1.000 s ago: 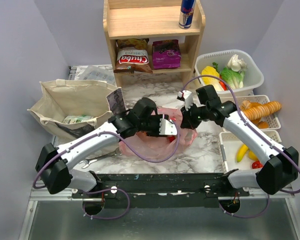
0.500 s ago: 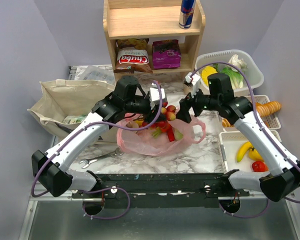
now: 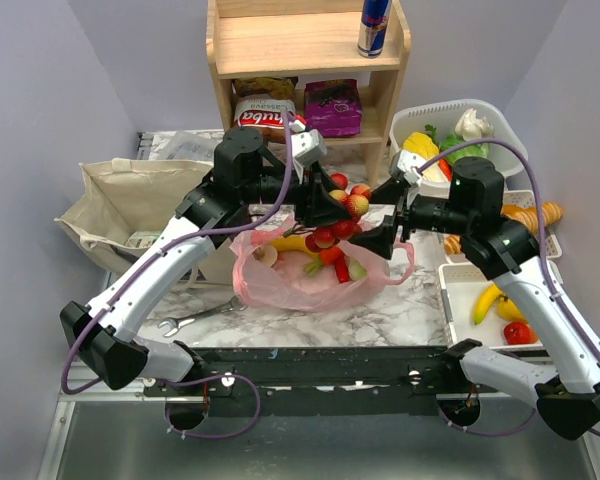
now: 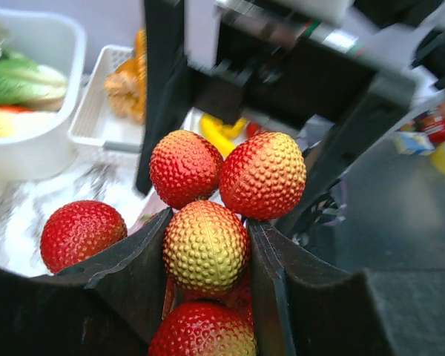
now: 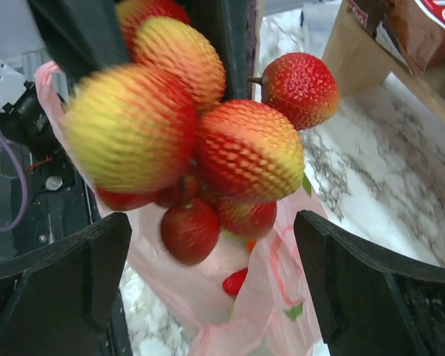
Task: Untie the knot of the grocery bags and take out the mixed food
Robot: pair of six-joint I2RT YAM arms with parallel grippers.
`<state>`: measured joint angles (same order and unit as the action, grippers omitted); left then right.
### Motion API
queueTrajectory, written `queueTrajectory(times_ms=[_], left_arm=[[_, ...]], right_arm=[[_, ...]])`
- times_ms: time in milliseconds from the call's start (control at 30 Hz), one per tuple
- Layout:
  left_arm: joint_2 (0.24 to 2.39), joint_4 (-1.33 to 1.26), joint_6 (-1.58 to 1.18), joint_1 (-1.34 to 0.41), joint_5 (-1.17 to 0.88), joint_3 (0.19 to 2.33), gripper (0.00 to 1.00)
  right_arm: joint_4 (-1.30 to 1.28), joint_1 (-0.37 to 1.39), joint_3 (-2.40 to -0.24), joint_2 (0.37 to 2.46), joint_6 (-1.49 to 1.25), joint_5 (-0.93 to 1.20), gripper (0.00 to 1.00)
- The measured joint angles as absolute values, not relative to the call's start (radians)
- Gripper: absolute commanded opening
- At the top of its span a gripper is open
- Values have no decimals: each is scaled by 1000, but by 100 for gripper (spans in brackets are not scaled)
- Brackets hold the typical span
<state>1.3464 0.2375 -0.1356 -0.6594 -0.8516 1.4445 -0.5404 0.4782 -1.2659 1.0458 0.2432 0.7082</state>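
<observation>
The pink grocery bag (image 3: 280,290) lies open-mouthed on the marble table. No knot shows. Inside it I see a yellow banana (image 3: 290,243), a red piece (image 3: 338,268) and other mixed food. My left gripper (image 3: 318,207) is raised above the bag. It is shut on a bunch of bumpy red-and-yellow fruits (image 3: 342,226), with one fruit (image 4: 206,248) clamped in the gripper (image 4: 206,256). My right gripper (image 3: 382,218) faces the bunch from the right, open. In its wrist view the bunch (image 5: 245,152) hangs ahead of the wide-apart gripper (image 5: 211,278), over the bag (image 5: 200,297). The beige tote (image 3: 130,195) sits at the left.
A wooden shelf (image 3: 300,45) at the back holds a Chuba bag (image 3: 263,115), a purple packet (image 3: 332,107) and a can (image 3: 373,25). A white basket (image 3: 510,150) of vegetables and two trays (image 3: 460,280) stand on the right. A wrench (image 3: 190,320) lies front left.
The left gripper has risen up and back, lifting the fruit bunch out of the pink bag. The right gripper has opened and risen too.
</observation>
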Motion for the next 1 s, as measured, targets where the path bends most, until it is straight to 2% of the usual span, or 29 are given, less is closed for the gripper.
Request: queueTrajectory(times_ms=[333, 400, 733, 800, 833, 867, 900, 1000], left_arm=[[1374, 54, -376, -659, -1008, 1490, 0], [1378, 36, -400, -658, -1019, 1491, 0], [1393, -4, -459, -658, -1071, 1491, 0], [1393, -4, -458, -658, -1071, 1491, 1], [1393, -3, -456, -658, -1071, 1491, 6], [1393, -1, -452, -658, -1071, 1493, 18], [1393, 6, -445, -658, -1071, 1497, 33], [1394, 70, -394, -658, -1071, 1533, 56]], right_arm=[[-258, 542, -1113, 1047, 283, 766, 99], [-242, 583, -1113, 1049, 318, 768, 95], [-223, 630, -1113, 1057, 393, 773, 27], [-228, 630, -1113, 1056, 397, 772, 17], [-231, 630, -1113, 1055, 398, 772, 10], [-234, 630, -1113, 1053, 397, 770, 4], [-234, 630, -1113, 1052, 394, 766, 1], [-244, 632, -1117, 1042, 370, 729, 1]])
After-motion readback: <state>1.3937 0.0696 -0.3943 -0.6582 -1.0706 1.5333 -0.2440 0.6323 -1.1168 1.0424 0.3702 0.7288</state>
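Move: The fruit bunch hangs in the left hand's fingertips, its middle about 2 cm to their right and level fore and aft. From the open right hand it lies about 6 cm to the left, level fore and aft and a touch higher. The pink bag lies some 20 cm below the right hand, about 9 cm to its left and level fore and aft; the banana in it is about 14 cm left and 4 cm farther out. Reaching about 5 cm left, the right hand closes around fruit the left still pinches while rising and backing. ##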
